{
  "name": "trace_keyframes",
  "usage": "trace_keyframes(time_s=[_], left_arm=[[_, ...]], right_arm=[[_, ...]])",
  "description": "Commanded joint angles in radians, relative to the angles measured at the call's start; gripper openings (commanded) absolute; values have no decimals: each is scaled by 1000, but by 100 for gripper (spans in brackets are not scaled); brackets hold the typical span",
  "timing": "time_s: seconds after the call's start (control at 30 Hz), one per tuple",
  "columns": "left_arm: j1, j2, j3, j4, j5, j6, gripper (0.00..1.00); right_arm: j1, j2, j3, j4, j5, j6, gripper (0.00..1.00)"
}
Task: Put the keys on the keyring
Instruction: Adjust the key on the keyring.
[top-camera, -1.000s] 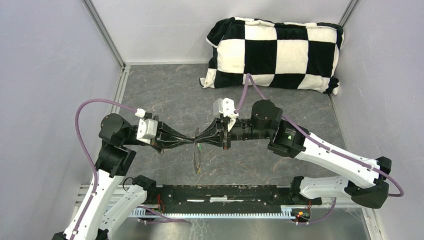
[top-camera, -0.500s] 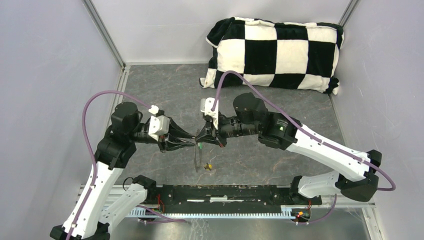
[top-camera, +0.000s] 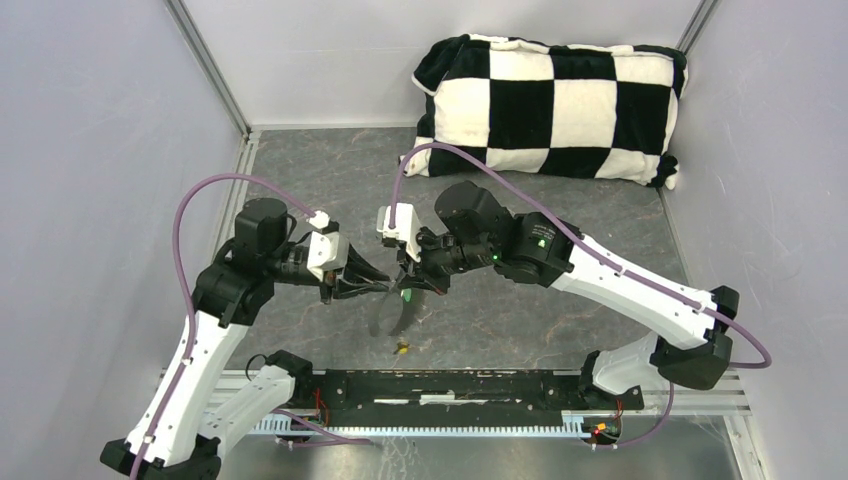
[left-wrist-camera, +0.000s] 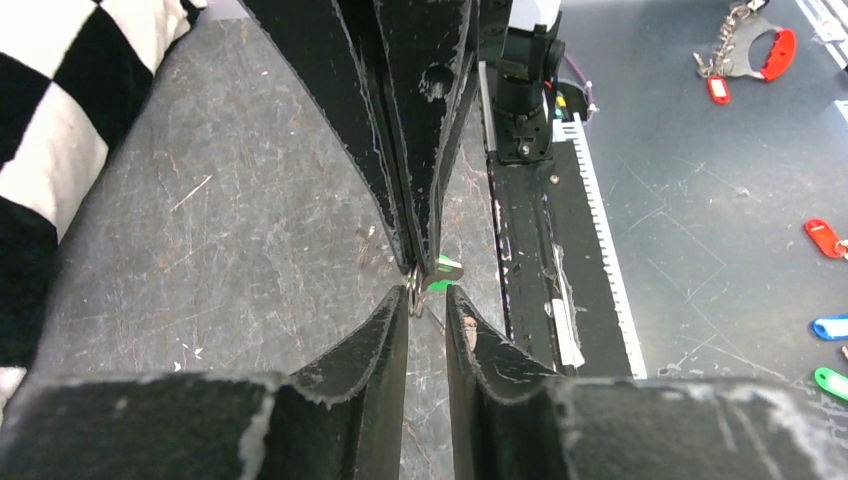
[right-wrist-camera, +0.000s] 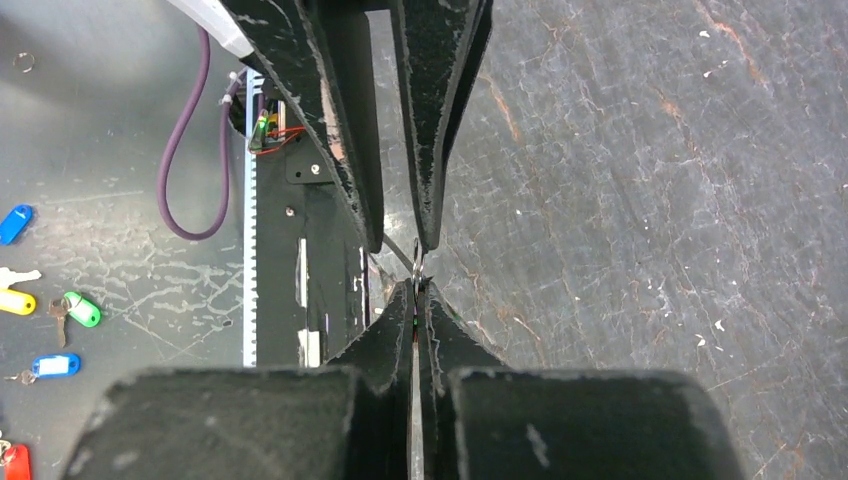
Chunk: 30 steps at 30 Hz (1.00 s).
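Note:
The keyring (top-camera: 390, 318) hangs as a thin wire loop from my right gripper (top-camera: 404, 290), which is shut on its top. The green key (top-camera: 406, 294) shows at those tips, its head (left-wrist-camera: 445, 270) sticking out beside them. My left gripper (top-camera: 387, 285) faces the right one tip to tip. Its jaws stand slightly apart, with the ring wire (left-wrist-camera: 414, 296) by the left fingertip (left-wrist-camera: 405, 300) and nothing gripped. The yellow key (top-camera: 402, 348) hangs in the air under the ring. In the right wrist view my right gripper (right-wrist-camera: 415, 288) is pressed shut, the left gripper (right-wrist-camera: 400, 240) open above it.
A black-and-white checkered pillow (top-camera: 550, 105) lies at the back of the table. A black rail (top-camera: 450, 385) runs along the near edge. Grey walls close in on both sides. Coloured key tags (left-wrist-camera: 825, 235) lie on the floor beyond the table.
My left gripper was shut and has opened. Both grippers have shifted down. The yellow key still hangs below the ring.

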Motion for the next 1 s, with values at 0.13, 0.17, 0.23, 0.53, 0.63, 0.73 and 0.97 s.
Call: trace_keyframes(time_s=[0.13, 0.17, 0.23, 0.53, 0.63, 0.73, 0.97], left_arm=[[-12, 21, 35, -97, -25, 148, 32], [-12, 21, 36, -97, -25, 153, 32], [-12, 24, 39, -97, -25, 161, 31], [-15, 12, 31, -96, -30, 185, 16], [-15, 2, 23, -95, -40, 199, 3], [-15, -3, 23, -99, -21, 218, 2], [-15, -75, -94, 388, -4, -309, 2]], right_arm=[[18, 33, 105, -33, 5, -30, 1], [21, 41, 114, -37, 3, -31, 1], [22, 51, 128, -47, 2, -35, 1], [30, 87, 173, -72, -10, -44, 1], [31, 85, 174, -74, -14, -44, 1], [32, 68, 162, -59, -4, -32, 12], [24, -142, -45, 201, 105, 52, 52]])
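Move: The small metal ring, still pinched in the right fingertips about 1 cm left of that hand's point, sits at the left hand's partly open tips, roughly 1 cm right of that hand and 1 cm below, level with both fore and aft. From the left hand, the green key tag hangs straight below the ring, some 4 cm down and 1 cm right; the grey hoop hangs about 7 cm down, 1 cm back and 1 cm right. The left hand sinks about 1.5 cm and pinches the small ring; the right then opens, releasing it. ##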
